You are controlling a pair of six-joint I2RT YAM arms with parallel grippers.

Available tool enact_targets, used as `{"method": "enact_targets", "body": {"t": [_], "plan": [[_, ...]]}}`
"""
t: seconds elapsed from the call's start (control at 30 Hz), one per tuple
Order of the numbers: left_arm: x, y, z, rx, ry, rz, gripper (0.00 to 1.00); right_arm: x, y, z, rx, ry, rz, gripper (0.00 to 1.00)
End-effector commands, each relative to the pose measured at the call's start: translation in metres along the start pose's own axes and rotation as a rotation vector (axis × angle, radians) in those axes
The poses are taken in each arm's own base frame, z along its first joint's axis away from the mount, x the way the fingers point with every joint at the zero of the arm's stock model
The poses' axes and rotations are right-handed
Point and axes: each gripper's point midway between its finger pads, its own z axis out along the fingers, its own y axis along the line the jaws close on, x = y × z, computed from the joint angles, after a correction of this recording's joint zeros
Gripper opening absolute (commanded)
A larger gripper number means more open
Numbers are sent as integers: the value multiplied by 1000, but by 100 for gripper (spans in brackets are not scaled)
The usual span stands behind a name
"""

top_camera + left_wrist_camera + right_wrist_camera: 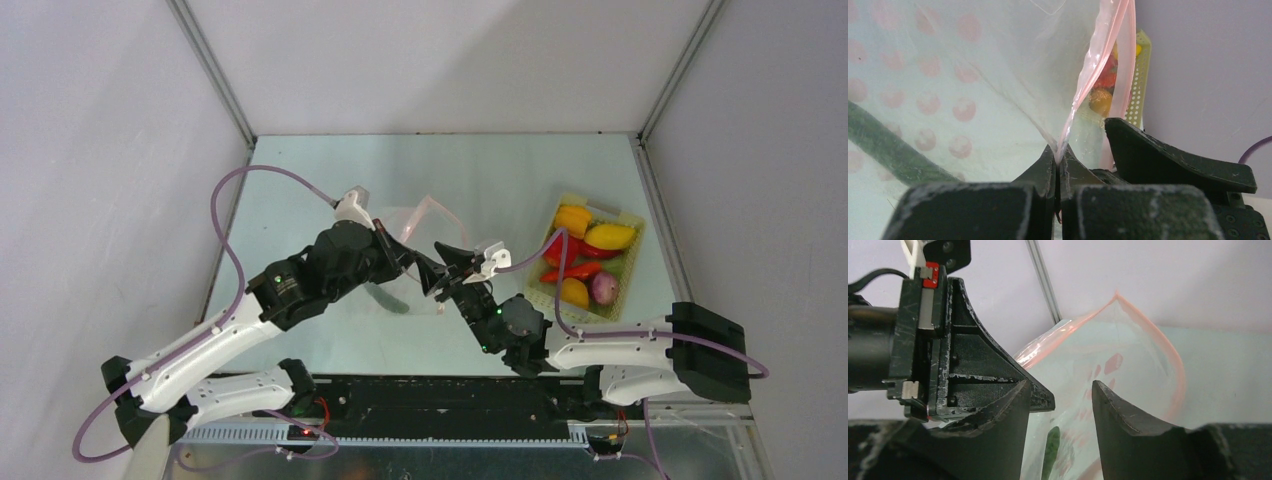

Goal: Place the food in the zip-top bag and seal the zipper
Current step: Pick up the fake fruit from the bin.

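The clear pink-dotted zip-top bag point(405, 225) hangs lifted over the table with its mouth held up. My left gripper point(410, 256) is shut on the pink zipper point(1083, 95) at the mouth edge, and the strip runs straight into the pinch point(1058, 161). My right gripper point(446, 270) stands open at the bag's mouth point(1060, 390), with nothing between its fingers point(1115, 412). A long green vegetable point(1050, 452) lies inside the bag point(888, 150). The zipper point(1175, 370) arcs open in the right wrist view.
A pale-yellow perforated basket point(634, 250) at the right holds more food: a yellow pepper point(573, 218), an orange one point(610, 236), a red chili point(580, 270) and a purple onion point(604, 287). Grey walls enclose the table on three sides.
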Motion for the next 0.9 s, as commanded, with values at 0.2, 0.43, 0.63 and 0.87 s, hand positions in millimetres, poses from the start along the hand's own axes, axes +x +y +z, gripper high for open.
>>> {"method": "enact_targets", "body": {"t": [0.2, 0.43, 0.63, 0.87], "plan": [[-11, 13, 2, -58, -64, 45, 0, -58, -63, -24, 149, 37, 93, 59], [-5, 17, 13, -99, -32, 91, 0, -48, -208, -83, 576, 194, 190, 62], [0, 19, 21, -122, -2, 122, 0, -13, -275, -125, 802, 390, 255, 67], [2, 24, 24, -146, 7, 131, 0, 38, -310, -132, 876, 607, 471, 74]]}}
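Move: The bin of fake food stands roughly 35 cm to the right hand's right, some 9 cm farther out and about 26 cm lower. Inside, the round red tomato lies about 32 cm right and 11 ahead, the orange fruit 34 right and 3 ahead, and the purple onion 40 right and 4 ahead. From the left hand, the bin is about 38 cm to the right, 9 ahead and 23 below. Still pinching the bag's edge in its shut fingers, the left gripper sinks about 5 cm and rolls slightly. The empty right hand leaves the bag mouth with a small lift, then swings quickly some 30 cm right and a little forward, dropping steeply towards the bin as its wrist tips well down and turns clockwise and its fingers open wider. ##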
